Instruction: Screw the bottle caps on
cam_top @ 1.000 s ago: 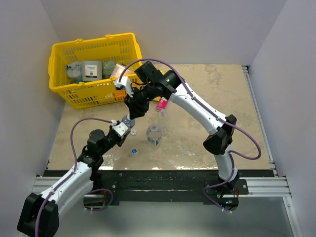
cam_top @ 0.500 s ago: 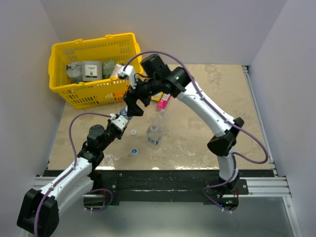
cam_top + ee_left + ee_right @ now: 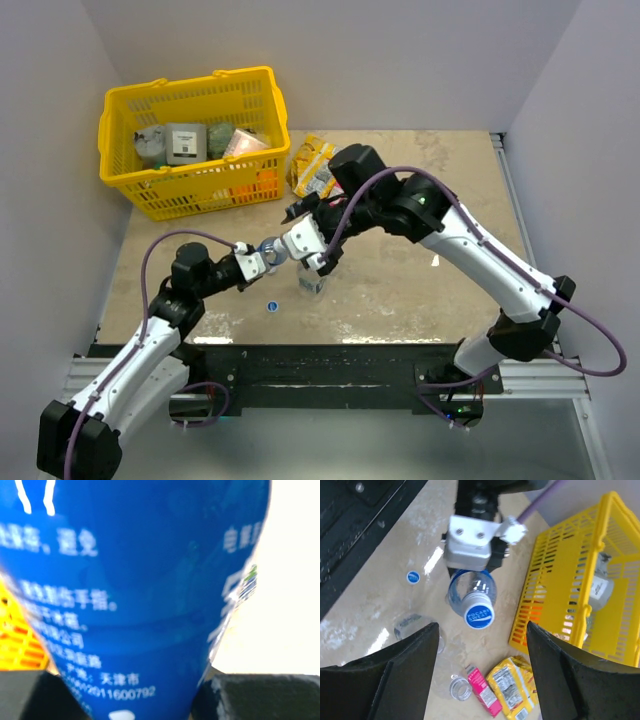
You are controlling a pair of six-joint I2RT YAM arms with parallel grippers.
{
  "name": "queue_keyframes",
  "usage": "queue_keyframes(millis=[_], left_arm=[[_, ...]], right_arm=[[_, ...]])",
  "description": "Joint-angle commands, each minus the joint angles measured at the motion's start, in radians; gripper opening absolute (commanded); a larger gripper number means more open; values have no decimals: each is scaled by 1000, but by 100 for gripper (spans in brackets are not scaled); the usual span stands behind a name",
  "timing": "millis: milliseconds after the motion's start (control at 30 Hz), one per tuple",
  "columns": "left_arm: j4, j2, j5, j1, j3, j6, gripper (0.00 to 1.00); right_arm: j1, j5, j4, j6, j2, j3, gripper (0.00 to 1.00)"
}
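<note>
My left gripper (image 3: 262,258) is shut on the bottle with the dark blue label (image 3: 135,580), whose label fills the left wrist view. A blue cap (image 3: 479,615) sits on that bottle's neck, tilted toward my right gripper (image 3: 480,680). The right gripper (image 3: 312,250) hangs above it, open, with nothing between its fingers (image 3: 395,680). One loose blue cap (image 3: 271,306) lies on the table near the front edge. A clear uncapped bottle (image 3: 460,688) stands beside a pink packet. Another clear bottle (image 3: 312,281) stands under the right gripper.
A yellow basket (image 3: 130,190) with several items stands at the back left. A yellow snack packet (image 3: 312,166) and a pink packet (image 3: 483,691) lie just right of it. The black front rail (image 3: 320,360) runs along the near edge.
My right gripper has opened, let go of the cap on the blue-labelled bottle and drawn back to the right and nearer. The left gripper has shifted the bottle slightly right.
</note>
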State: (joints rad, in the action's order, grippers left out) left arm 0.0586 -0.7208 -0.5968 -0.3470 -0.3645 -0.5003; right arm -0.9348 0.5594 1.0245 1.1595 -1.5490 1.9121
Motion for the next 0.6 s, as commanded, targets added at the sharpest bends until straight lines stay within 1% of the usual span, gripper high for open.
queue_keyframes(millis=[0, 33, 133, 400, 567], left_arm=[[-57, -6, -109, 8, -76, -66, 0], [-92, -5, -110, 8, -79, -70, 0], [-98, -6, -113, 8, -91, -75, 0], [-126, -19, -126, 8, -109, -110, 0], [-121, -19, -136, 8, -109, -121, 0]], right_arm=[[-21, 22, 94, 331, -17, -39, 70], [-24, 23, 100, 344, -19, -41, 69], [-30, 25, 106, 374, -25, -45, 65], [-41, 40, 112, 381, -33, -28, 57], [-59, 34, 128, 393, -43, -30, 51]])
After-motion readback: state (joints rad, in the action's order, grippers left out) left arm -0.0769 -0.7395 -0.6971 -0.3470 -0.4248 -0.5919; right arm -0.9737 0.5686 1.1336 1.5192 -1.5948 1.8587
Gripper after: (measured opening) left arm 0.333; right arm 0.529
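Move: The bottle cap, already sitting on the neck of the bottle that the left hand holds, lies about 3 cm left of the right hand, roughly 1 cm ahead and 5 cm below. From the left hand it is some 11 cm up, 4 cm right and 2 cm forward. A loose blue cap lies about 5 cm left of the right hand, 2 cm back and 32 cm down; a clear bottle stands around 4 cm right, 3 cm ahead and 22 cm below. The cap on the held bottle is what the open right fingers come down around: the right hand drops about 4.5 cm, quickly at first, then drifts slightly back, tipping its fingers farther down and turning some 15 degrees counter-clockwise while they close part-way, still apart. The left hand keeps its grip on the bottle, easing it back about 1.5 cm with a small clockwise turn. ##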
